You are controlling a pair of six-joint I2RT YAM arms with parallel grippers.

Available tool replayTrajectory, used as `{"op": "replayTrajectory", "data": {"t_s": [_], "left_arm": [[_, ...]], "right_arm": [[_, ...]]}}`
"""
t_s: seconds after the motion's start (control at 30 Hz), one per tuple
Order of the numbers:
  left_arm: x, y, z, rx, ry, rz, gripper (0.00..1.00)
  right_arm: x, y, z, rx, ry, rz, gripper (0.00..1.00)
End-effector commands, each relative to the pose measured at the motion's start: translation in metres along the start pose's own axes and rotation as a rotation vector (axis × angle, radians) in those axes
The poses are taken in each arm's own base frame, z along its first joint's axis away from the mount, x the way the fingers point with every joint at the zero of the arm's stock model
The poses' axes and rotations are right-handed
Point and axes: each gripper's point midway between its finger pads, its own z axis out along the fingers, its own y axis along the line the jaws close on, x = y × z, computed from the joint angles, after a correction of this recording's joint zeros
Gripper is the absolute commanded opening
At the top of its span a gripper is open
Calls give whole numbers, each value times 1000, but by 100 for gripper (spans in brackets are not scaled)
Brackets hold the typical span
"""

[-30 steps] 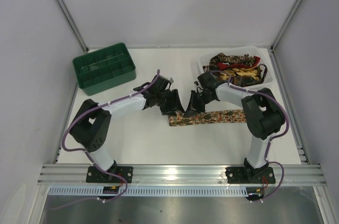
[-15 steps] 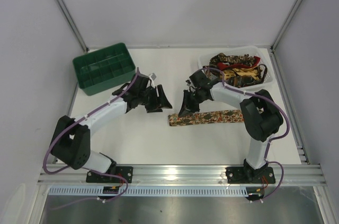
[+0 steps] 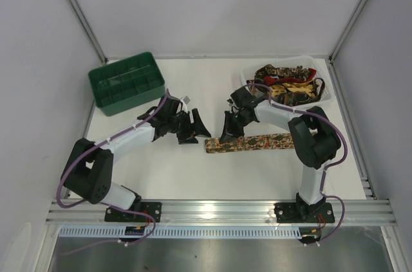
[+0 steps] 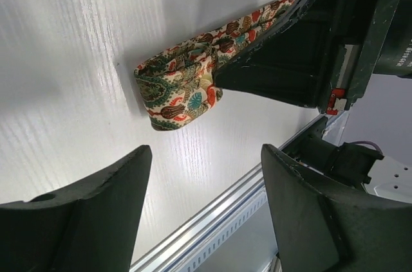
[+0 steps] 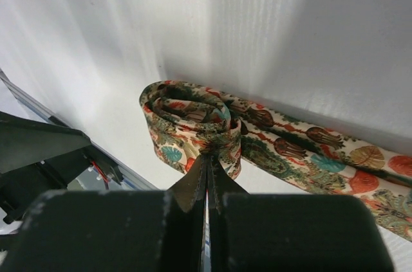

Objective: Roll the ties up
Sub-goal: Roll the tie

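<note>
One tie point(image 3: 257, 141) with a floral print lies flat on the white table, its left end wound into a small loose roll point(image 3: 212, 146). In the right wrist view my right gripper point(image 5: 208, 156) is shut, its tips pinching the near edge of that roll point(image 5: 190, 121); the flat length point(image 5: 309, 150) runs off to the right. My left gripper point(image 3: 195, 132) stands open just left of the roll, not touching it. The left wrist view shows the roll point(image 4: 180, 92) beyond the open left gripper point(image 4: 206, 153), with the right gripper's black body point(image 4: 302, 60) against it.
A green compartmented crate point(image 3: 127, 83) sits at the back left. At the back right a white tray point(image 3: 246, 79) holds a heap of more ties point(image 3: 290, 85). An aluminium rail point(image 3: 219, 209) runs along the near table edge.
My left gripper has let go, pulled back to the left away from the roll and opened wider. The right gripper stays shut at the roll.
</note>
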Motion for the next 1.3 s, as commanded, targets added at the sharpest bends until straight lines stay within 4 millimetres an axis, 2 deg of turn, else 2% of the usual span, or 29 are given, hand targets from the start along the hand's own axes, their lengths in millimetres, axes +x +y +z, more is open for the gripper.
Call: {"op": "replayTrajectory", "data": {"t_s": [0.0, 0.27, 0.43, 0.57, 0.73, 0.9, 1.2, 1.27], "left_arm": [[-1, -7, 10, 57, 17, -20, 74], [13, -2, 37, 31, 100, -22, 72], [13, 2, 54, 7, 122, -43, 72], [10, 4, 61, -20, 116, -76, 71], [3, -3, 62, 4, 84, -103, 70], [9, 2, 68, -8, 98, -148, 69], [7, 2, 81, -16, 103, -181, 53], [6, -2, 84, 0, 104, -176, 43]], "right_arm": [[-5, -9, 2, 18, -10, -3, 0], [-9, -23, 8, 39, -4, 14, 0], [-8, -26, 8, 33, -1, 20, 0], [-6, -27, 8, 30, 1, 20, 0], [-4, -26, 10, 28, 7, 16, 0], [-4, -26, 10, 28, 6, 13, 0], [-3, -25, 8, 29, 9, 12, 0], [-4, -22, 7, 24, 3, 5, 0]]}}
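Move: The rolled end of the tie lies about 4 cm to the right of the open left hand, roughly 1 cm back and 8 cm below it. The shut right hand still pinches the upper edge of this roll, whose middle is some 3 cm to that hand's left, 2 cm back and 3 cm lower. From the right hand, the unrolled strip's middle is about 13 cm right, 1 cm back and 5 cm below; the white basket is 22 cm right, 20 cm forward and 3 cm below. The left hand comes down about 7 cm onto the rolled end of the tie, drifting some 4 cm to the right with its fingers tipping about 15 degrees steeper; it eases up slightly midway, then sinks again while the fingers close from wide to about half open, one on each side of the roll. Meanwhile the right hand keeps its shut pinch on the roll's upper edge, lowers it about 2 cm while carrying it a little to the right, then holds still there as the left fingers come in. ##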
